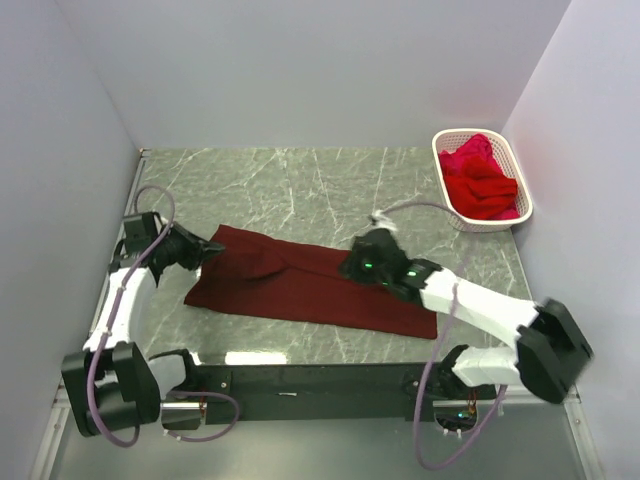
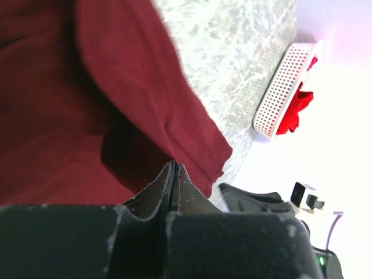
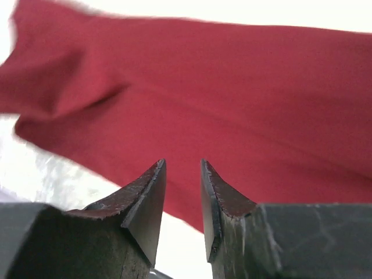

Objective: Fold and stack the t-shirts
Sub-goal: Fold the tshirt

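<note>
A dark maroon t-shirt (image 1: 300, 285) lies on the table as a long folded strip. My left gripper (image 1: 210, 250) is at its upper left corner. In the left wrist view the jaws are pressed together (image 2: 174, 165) at a raised flap of the maroon t-shirt (image 2: 145, 87), and a crease runs into the tips. My right gripper (image 1: 357, 265) hovers over the strip's far edge, right of the middle. In the right wrist view it is open (image 3: 183, 165) with nothing between the fingers and the maroon t-shirt (image 3: 232, 87) below. Brighter red t-shirts (image 1: 480, 180) are heaped in the basket.
A white slotted basket (image 1: 470, 222) stands at the back right corner by the walls; the left wrist view shows the basket (image 2: 279, 87) too. Marble tabletop (image 1: 300, 190) lies bare behind the strip. Walls close in on three sides.
</note>
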Robot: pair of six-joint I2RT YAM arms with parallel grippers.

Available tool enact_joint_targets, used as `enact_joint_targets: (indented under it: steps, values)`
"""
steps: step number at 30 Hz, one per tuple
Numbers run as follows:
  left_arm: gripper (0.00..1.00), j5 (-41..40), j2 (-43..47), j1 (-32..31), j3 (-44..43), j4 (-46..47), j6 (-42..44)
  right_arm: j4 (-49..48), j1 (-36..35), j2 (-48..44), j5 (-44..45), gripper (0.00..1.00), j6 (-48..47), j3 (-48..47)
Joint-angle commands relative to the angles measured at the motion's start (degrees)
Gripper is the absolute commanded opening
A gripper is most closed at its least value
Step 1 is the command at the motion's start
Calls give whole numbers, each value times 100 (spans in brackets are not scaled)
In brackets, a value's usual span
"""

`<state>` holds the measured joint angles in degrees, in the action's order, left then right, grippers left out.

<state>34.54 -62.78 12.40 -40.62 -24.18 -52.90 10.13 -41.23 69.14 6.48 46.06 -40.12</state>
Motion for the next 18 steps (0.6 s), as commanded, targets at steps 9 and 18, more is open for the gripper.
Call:
enact_joint_targets:
  steps: [9, 18]
  values:
    - [1, -466, -611, -713, -912, 819, -686, -2024, -1923, 2778, 730, 41, 70, -2234]
    - [1, -633, -1788, -722, -1457, 1021, -484, -155, -2090, 4572, 1408, 39, 16, -4458]
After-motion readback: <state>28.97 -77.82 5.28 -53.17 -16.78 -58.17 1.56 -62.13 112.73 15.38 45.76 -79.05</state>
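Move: My closed left fingers already have the t-shirt's raised left flap. Its far left corner is some 5 cm straight ahead of my left hand and about 12 cm below; the near left corner lies some 12 cm back and 8 cm left. From my right hand, the fold beside that flap is about 28 cm left, level ahead and 6 cm down; the far left corner is 33 cm left and 8 cm ahead. I sweep my right hand about 24 cm left over the t-shirt towards the fold by my left hand, fingers staying partly open, rising a touch before sinking again and turning some 15 degrees counter-clockwise. Meanwhile my left hand, keeping its pinch on the flap, carries it about 7 cm forward, veering slightly right and lifting a little on the way. ##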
